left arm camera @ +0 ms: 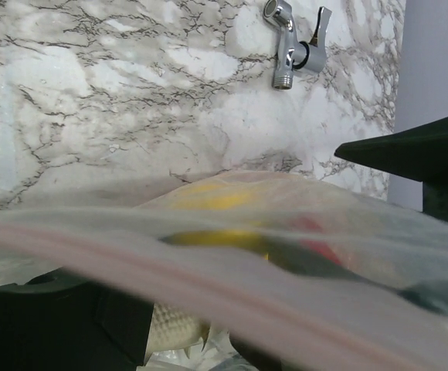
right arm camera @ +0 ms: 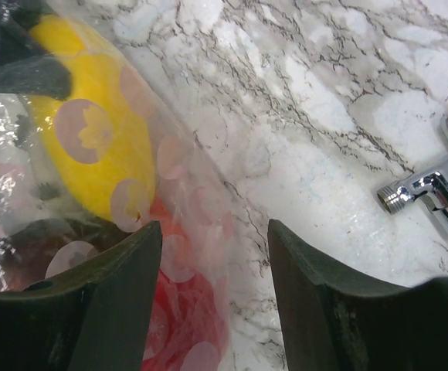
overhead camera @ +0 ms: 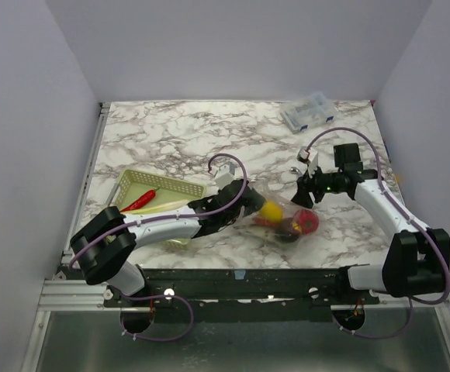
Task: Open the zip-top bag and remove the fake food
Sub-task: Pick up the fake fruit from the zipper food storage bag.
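The zip-top bag lies at the table's middle, between my two grippers. Through its film show a yellow piece, a red round fruit and a dark maroon ball. My left gripper is at the bag's left end. In the left wrist view the pinkish zip strip crosses close in front between the jaws, with a dark finger showing on either side. My right gripper is open at the bag's far right edge, with film and the red fruit by its left finger.
A pale green mesh basket at the left holds a red chili and a pale stalk. A chrome fitting lies just beyond the bag. A clear compartment box stands at the back right. Grey walls enclose the table.
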{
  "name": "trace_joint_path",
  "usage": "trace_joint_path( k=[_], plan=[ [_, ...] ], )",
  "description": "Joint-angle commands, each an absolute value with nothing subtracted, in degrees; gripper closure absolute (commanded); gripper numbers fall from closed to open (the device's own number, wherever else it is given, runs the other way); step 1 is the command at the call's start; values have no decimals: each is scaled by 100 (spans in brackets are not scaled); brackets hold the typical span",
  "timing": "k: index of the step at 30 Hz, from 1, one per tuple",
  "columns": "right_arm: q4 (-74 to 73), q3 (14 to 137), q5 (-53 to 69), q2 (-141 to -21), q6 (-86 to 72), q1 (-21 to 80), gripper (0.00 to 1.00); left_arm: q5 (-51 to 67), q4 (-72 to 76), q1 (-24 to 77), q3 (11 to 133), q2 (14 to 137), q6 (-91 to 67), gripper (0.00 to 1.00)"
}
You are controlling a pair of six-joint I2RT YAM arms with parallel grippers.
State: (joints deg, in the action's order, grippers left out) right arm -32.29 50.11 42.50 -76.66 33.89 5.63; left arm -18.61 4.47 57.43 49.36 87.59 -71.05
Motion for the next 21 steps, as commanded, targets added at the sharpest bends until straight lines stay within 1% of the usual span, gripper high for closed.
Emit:
trace_joint_path(
  k=[1,4,8,10,12,15,18,21],
  plan=[
    [-3260,5175,4898,-7392,3359,409,38,-2126,472,5700,4740,8424,-6659,100],
    [-3366,5164,5379,-7107,3518,298,35,-2118,639,5656,4541,8244,-6564,100],
    [-3428,5076,5931,-6648,3770,266,24,-2142,660,5607,4397,8038,-6428,100],
    [-3436,5058,6206,-6472,3787,236,22,-2156,659,5598,4361,7970,-6363,100],
    [-3496,5076,6634,-6368,3742,212,21,-2153,665,5598,4334,7907,-6313,100],
    [-4432,5249,7396,-6345,4631,210,16,-2153,670,5598,4289,7825,-6278,100],
    [-5415,5308,7857,-6417,5775,203,5,-2153,647,5598,4304,7816,-6258,100],
    [-5440,5229,7816,-6552,5906,228,3,-2153,632,5599,4349,7839,-6286,100]
  ],
)
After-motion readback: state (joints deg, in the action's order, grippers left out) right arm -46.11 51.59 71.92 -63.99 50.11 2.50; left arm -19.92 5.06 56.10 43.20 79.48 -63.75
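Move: My left hand is in the bag's mouth with the yellow fruit about 3 cm to its right and 3 cm below; the green basket is some 32 cm to its left, 1 cm farther out. From my right hand the dark apple in the bag lies about 8 cm back, 3 cm left and 7 cm down, the round red fruit 6 cm back and 3 cm right, the yellow fruit 9 cm left and 2 cm back. My right hand climbs about 10 cm clear of the bag's outer side, then swings back 7 cm and a little left to hang over the apple end, opening wide and turning some 30 degrees, counter-clockwise and with its left side up. Meanwhile my left hand keeps its pinch on the yellow fruit inside the bag and eases it about 3.5 cm left, slowing, barely rising at the end. ##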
